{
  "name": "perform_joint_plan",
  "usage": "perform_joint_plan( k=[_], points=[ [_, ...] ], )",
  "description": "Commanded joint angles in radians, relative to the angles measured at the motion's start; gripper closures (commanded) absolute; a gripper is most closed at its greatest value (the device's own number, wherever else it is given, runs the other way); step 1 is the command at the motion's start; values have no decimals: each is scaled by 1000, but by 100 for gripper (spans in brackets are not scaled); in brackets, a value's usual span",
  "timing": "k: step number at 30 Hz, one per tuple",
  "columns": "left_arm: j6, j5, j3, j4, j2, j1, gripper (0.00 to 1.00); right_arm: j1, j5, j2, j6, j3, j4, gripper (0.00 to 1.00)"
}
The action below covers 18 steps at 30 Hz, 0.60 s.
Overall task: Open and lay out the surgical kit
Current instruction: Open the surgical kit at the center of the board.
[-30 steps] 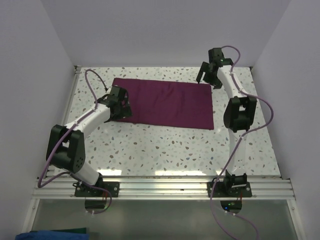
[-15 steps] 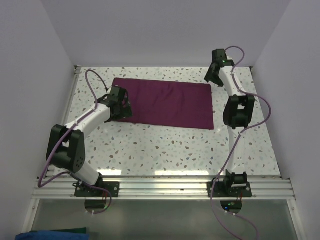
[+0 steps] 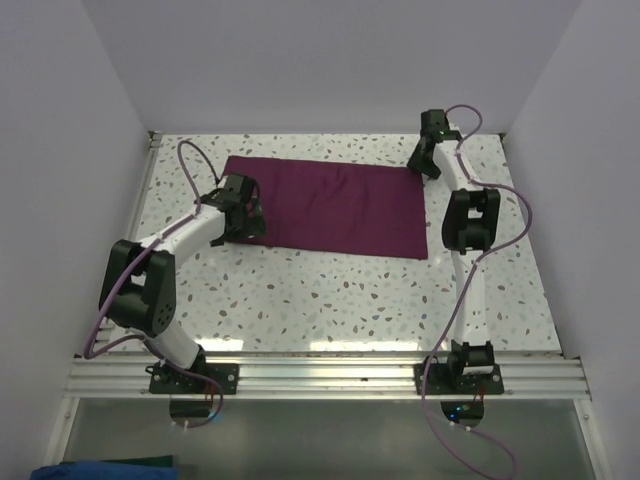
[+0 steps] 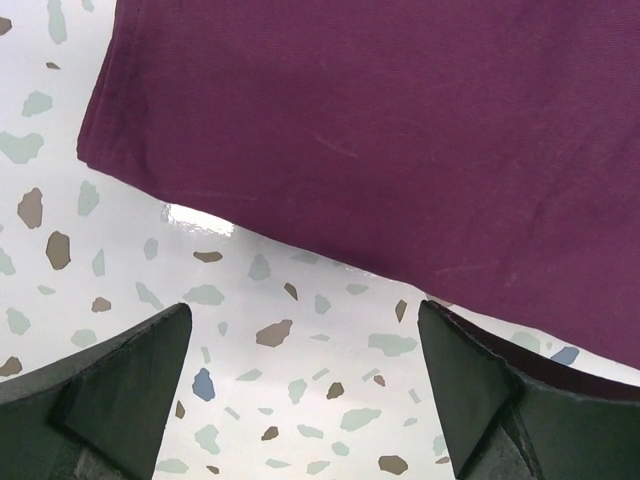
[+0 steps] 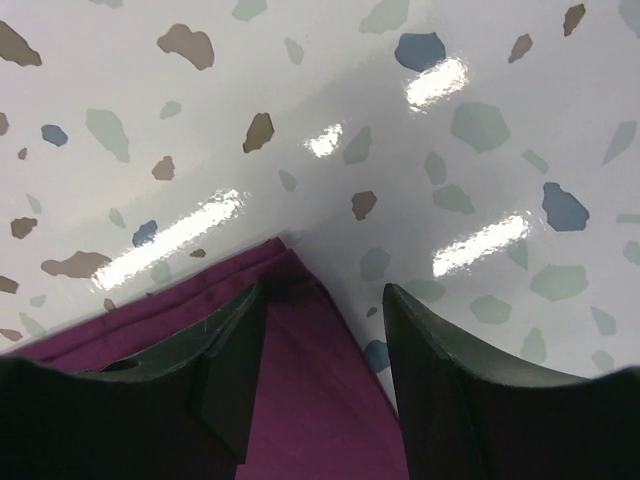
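Note:
The dark magenta-purple cloth wrap (image 3: 335,207) lies folded and flat at the back middle of the speckled table. No steel tray or instruments show. My left gripper (image 3: 243,215) is open at the wrap's near left corner; in the left wrist view the cloth edge (image 4: 400,120) lies just beyond my open gripper (image 4: 305,335), which has bare table between its fingers. My right gripper (image 3: 421,160) is half open and closing at the far right corner; in the right wrist view it (image 5: 325,310) straddles the cloth corner (image 5: 310,360), with one finger on the cloth and one on the table.
White walls close in the table on the left, back and right. A metal rail (image 3: 320,375) runs along the near edge by the arm bases. Speckled table surface (image 3: 330,300) lies between the wrap and the rail.
My right gripper has moved down and in toward the wrap's far right corner. My left gripper has stayed at the near left corner.

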Motion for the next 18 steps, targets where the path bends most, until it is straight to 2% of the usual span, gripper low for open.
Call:
perform_joint_plan(
  k=[1,6,7,10,14,15,16,18],
  points=[
    [29,-16,50,9,7,5,1,-5,-17,12,34,45,65,46],
    [40,-17,58,-1,14,5,1,-8,-34,41,56,49,74,56],
    [40,-17,58,-3,16,5,1,-8,-37,46,59,51,71,63],
    [46,-20,63,-6,20,5,1,-8,-47,50,71,42,66,75],
    [49,-19,70,-4,33,5,1,-8,-35,35,71,13,60,81],
    [50,-17,73,-4,36,5,1,-8,-32,24,66,6,60,83],
    [52,-16,73,-3,40,5,1,-8,-22,18,63,-4,60,90],
    [50,-11,77,0,46,4,1,-8,-12,3,54,-15,55,92]
  ],
)
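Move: The far right corner of the surgical kit's maroon cloth lies barely 1 cm ahead of the right gripper's finger pads, roughly centred between them and about 1 cm lower. The cloth's near right corner is some 23 cm back and about 1 cm right of that gripper. Its far left corner is some 50 cm left and 2 cm farther out. From the left gripper, the far right corner lies about 18 cm ahead, 46 cm right and 4 cm below. Ease the right gripper forward a little over 1 cm, keeping it low against the board, so its half-open fingers straddle the far right corner of the kit's cloth. Then hold it there and bring the fingers almost shut, pinching the cloth just behind the corner tip. ##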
